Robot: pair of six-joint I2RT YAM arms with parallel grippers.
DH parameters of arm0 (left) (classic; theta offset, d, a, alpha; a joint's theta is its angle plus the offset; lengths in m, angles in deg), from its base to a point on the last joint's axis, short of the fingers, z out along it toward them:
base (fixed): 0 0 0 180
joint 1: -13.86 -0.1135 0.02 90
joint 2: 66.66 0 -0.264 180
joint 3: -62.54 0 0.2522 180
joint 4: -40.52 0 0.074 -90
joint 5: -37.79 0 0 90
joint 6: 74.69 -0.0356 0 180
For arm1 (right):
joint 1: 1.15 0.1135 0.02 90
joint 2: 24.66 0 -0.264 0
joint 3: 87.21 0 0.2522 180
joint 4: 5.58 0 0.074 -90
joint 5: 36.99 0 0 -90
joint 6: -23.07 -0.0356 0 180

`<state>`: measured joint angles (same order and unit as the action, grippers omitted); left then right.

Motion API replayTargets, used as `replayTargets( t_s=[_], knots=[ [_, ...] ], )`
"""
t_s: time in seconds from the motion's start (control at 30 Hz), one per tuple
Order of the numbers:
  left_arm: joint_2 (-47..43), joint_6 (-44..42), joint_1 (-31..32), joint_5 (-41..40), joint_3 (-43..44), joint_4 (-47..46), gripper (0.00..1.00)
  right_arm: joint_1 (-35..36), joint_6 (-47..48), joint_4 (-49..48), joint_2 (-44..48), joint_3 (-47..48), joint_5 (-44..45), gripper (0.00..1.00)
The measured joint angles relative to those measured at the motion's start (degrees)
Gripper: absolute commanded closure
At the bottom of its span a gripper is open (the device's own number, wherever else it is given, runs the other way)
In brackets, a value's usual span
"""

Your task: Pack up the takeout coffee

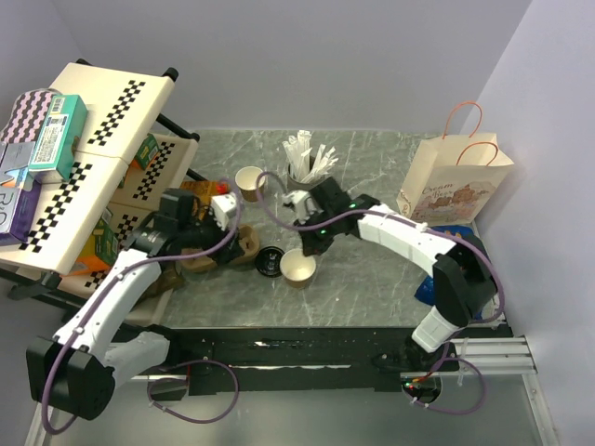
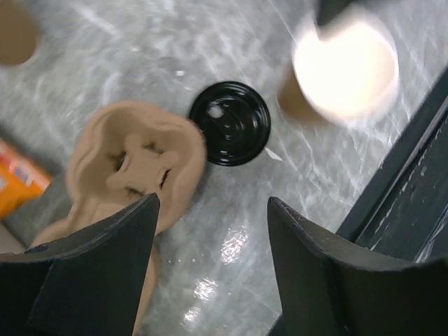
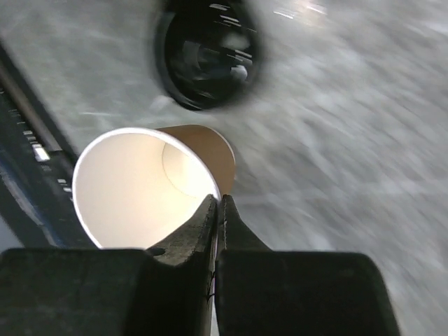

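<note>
One takeout coffee cup (image 1: 299,268) stands open, white inside, near the table's front edge, and my right gripper (image 1: 311,243) pinches its rim. In the right wrist view the gripper (image 3: 218,199) is shut on the wall of that cup (image 3: 140,189), one finger inside and one outside. A black lid (image 1: 271,261) lies flat just left of it. A second cup (image 1: 249,181) stands farther back. My left gripper (image 2: 213,203) hangs open over the cardboard carrier (image 2: 133,161), holding nothing.
A grey cup of white sticks (image 1: 307,163) stands at the back centre. A paper bag (image 1: 456,181) with handles stands at the back right. A rack of snack boxes (image 1: 84,158) fills the left side. An orange packet (image 2: 17,178) lies beside the carrier.
</note>
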<state>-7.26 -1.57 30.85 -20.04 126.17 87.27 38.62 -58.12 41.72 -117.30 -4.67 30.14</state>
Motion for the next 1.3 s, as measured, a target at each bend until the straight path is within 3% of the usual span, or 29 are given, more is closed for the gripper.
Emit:
replayTargets(
  t_s=[0.23, 0.3, 0.33, 0.43, 0.53, 0.77, 1.03, 1.13, 1.3],
  knots=[
    [4.07, -10.67, 13.99, -3.69, -0.02, -0.81, 0.33, -11.08, 3.54, 3.80, 1.44, -0.74, 2.12, 0.97],
    [5.70, -13.14, 17.35, -5.64, -0.28, -1.97, 0.34, -11.43, 4.20, 4.57, 1.20, -0.74, 2.78, 0.81],
    [6.62, -14.29, 18.80, -6.78, -0.61, -2.75, 0.34, -11.41, 4.39, 4.72, 1.07, -0.74, 2.86, 0.62],
    [9.64, -17.00, 22.25, -9.49, -1.68, -4.61, 0.35, -11.34, 4.55, 5.01, 0.90, -0.61, 3.10, 0.38],
    [12.94, -18.45, 24.81, -11.72, -2.08, -6.23, 0.35, -11.30, 5.20, 5.14, 0.90, -0.42, 3.56, 0.28],
    [20.68, -18.27, 28.30, -16.24, -2.12, -11.93, 0.37, -12.09, 6.95, 9.86, 1.66, 3.26, 2.97, 0.22],
    [28.52, -17.27, 29.99, -20.37, -1.25, -14.80, 0.49, -13.22, 7.54, 11.72, 9.94, 6.97, 0.83, 0.21],
    [29.49, -16.57, 30.25, -21.86, -0.87, -15.69, 0.55, -13.46, 7.52, 10.86, 13.14, 6.97, 0.70, 0.20],
    [31.54, -16.24, 30.36, -24.57, 0.57, -16.02, 0.73, -13.55, 7.56, 9.49, 15.32, 7.93, 0.74, 0.20]
  ],
)
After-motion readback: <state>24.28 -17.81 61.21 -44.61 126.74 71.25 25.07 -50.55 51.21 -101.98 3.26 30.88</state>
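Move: From the left gripper, the black lid lies about 10 cm to the right, some 4 cm ahead and 14 cm down; the cup stands 18 cm right, level fore and aft, and the carton cup carrier is about 6 cm ahead and 3 cm left. The right gripper already pinches the cup's rim, the cup's middle 4 cm back and 2 cm left of it; from there the lid is about 10 cm left, the straw holder 17 cm ahead. Keep the right gripper's pinch on the cup rim and draw the cup about 8 cm right and forward, clear of the black lid, then open wide and rise straight up off it. Meanwhile swing the left gripper right and down some 14 cm to the lid, turning clockwise and tipping the fingers down, and narrow them astride the lid's near rim. ##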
